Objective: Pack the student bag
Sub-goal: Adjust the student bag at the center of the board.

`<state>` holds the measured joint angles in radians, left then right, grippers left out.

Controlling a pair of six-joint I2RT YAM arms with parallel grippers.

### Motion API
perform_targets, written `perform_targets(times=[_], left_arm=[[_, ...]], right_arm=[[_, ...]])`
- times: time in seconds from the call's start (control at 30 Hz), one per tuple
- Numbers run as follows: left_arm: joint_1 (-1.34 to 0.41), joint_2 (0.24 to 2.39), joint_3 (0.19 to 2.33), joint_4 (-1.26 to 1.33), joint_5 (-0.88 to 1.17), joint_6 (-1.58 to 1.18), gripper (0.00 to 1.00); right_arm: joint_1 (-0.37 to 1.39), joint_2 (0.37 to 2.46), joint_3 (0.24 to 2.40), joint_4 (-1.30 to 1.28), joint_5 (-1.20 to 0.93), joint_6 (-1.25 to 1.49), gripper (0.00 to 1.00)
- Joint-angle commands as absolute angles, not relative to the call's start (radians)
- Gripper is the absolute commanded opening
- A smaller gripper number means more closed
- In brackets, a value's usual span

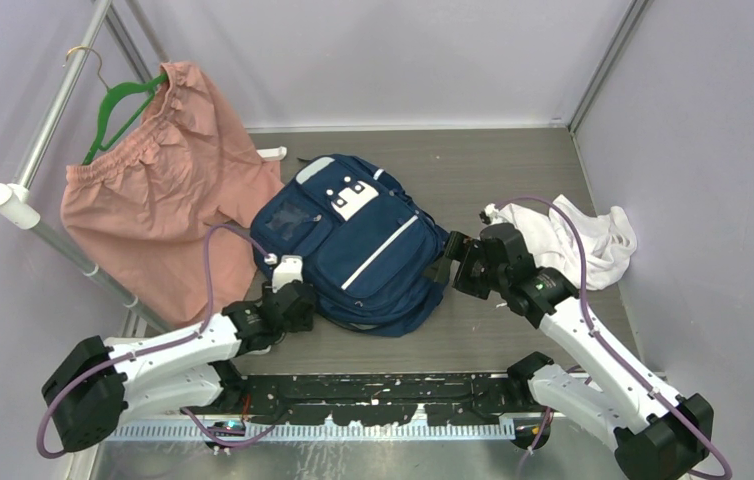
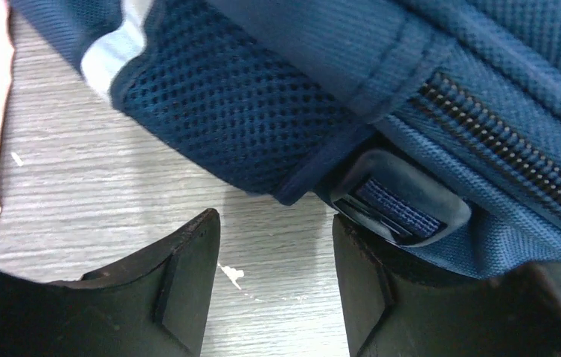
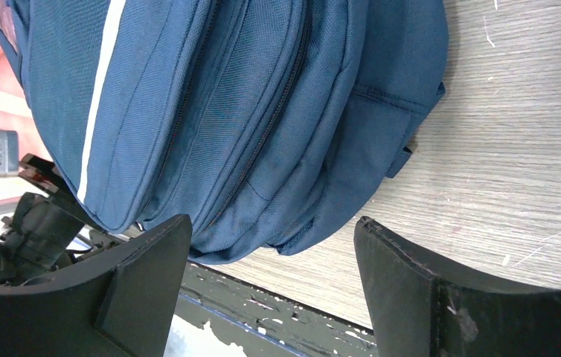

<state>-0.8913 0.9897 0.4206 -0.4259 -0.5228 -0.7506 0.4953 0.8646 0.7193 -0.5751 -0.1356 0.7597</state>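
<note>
The student bag (image 1: 353,240), navy blue with white stripes and a white front patch, lies flat in the middle of the table with its zips shut. My left gripper (image 1: 288,285) is open at the bag's near left edge. In the left wrist view it (image 2: 276,253) has bare table between its fingers, with the bag's mesh side pocket (image 2: 225,104) and a strap buckle (image 2: 404,204) just ahead. My right gripper (image 1: 458,262) is open at the bag's right edge. In the right wrist view it (image 3: 271,245) faces the bag's side (image 3: 248,111) and holds nothing.
Pink shorts (image 1: 168,190) on a green hanger (image 1: 118,110) hang from a rail (image 1: 53,120) at the left. A white cloth (image 1: 583,235) lies crumpled at the right, behind my right arm. Purple-grey walls close in the table.
</note>
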Motion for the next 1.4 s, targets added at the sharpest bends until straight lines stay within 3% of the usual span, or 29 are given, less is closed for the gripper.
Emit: perform_targets(times=[0.0, 0.23, 0.33, 0.47, 0.57, 0.6, 0.97, 1.33, 1.37], left_arm=[[-0.885, 0.999, 0.4, -0.22, -0.499, -0.651, 0.58], [-0.864, 1.072, 0.403, -0.121, -0.564, -0.622, 0.57], [-0.859, 1.131, 0.437, -0.127, -0.603, -0.625, 0.48], [-0.857, 1.175, 0.463, -0.141, -0.605, -0.635, 0.29], [-0.857, 1.172, 0.471, -0.176, -0.584, -0.659, 0.03], [-0.857, 1.175, 0.484, -0.206, -0.562, -0.661, 0.0], [-0.915, 1.156, 0.538, -0.292, -0.195, -0.82, 0.0], [-1.187, 1.359, 0.712, -0.167, -0.225, -0.837, 0.0], [-1.193, 1.405, 0.749, -0.161, -0.203, -0.819, 0.05]], right_arm=[[0.499, 0.839, 0.729, -0.541, -0.126, 0.779, 0.85], [0.497, 0.847, 0.733, -0.526, -0.122, 0.796, 0.85], [0.497, 0.839, 0.745, -0.527, -0.115, 0.795, 0.85], [0.497, 0.834, 0.764, -0.564, -0.097, 0.78, 0.85], [0.497, 0.819, 0.759, -0.574, -0.087, 0.779, 0.86], [0.498, 0.815, 0.756, -0.575, -0.085, 0.78, 0.86], [0.498, 0.832, 0.734, -0.535, -0.096, 0.812, 0.86], [0.498, 0.834, 0.738, -0.551, -0.075, 0.816, 0.86], [0.497, 0.828, 0.751, -0.569, -0.071, 0.797, 0.86]])
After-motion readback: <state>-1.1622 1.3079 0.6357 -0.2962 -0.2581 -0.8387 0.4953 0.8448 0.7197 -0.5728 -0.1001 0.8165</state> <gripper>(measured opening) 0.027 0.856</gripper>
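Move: The student bag's near-left edge, by its small buckle, lies about 3 cm ahead of the left hand and 2 cm to its right, level with the fingers. The bag's middle is some 11 cm ahead and 11 cm right, 2 cm higher; the pink shorts' near leg is 3 cm ahead and 15 cm left, 2 cm lower. From the right hand, that bag edge lies some 26 cm left, 2 cm back and 13 cm below. Left hand eases forward, pinches the bag's near-left edge, then drags it about 13 cm right and 8 back. ##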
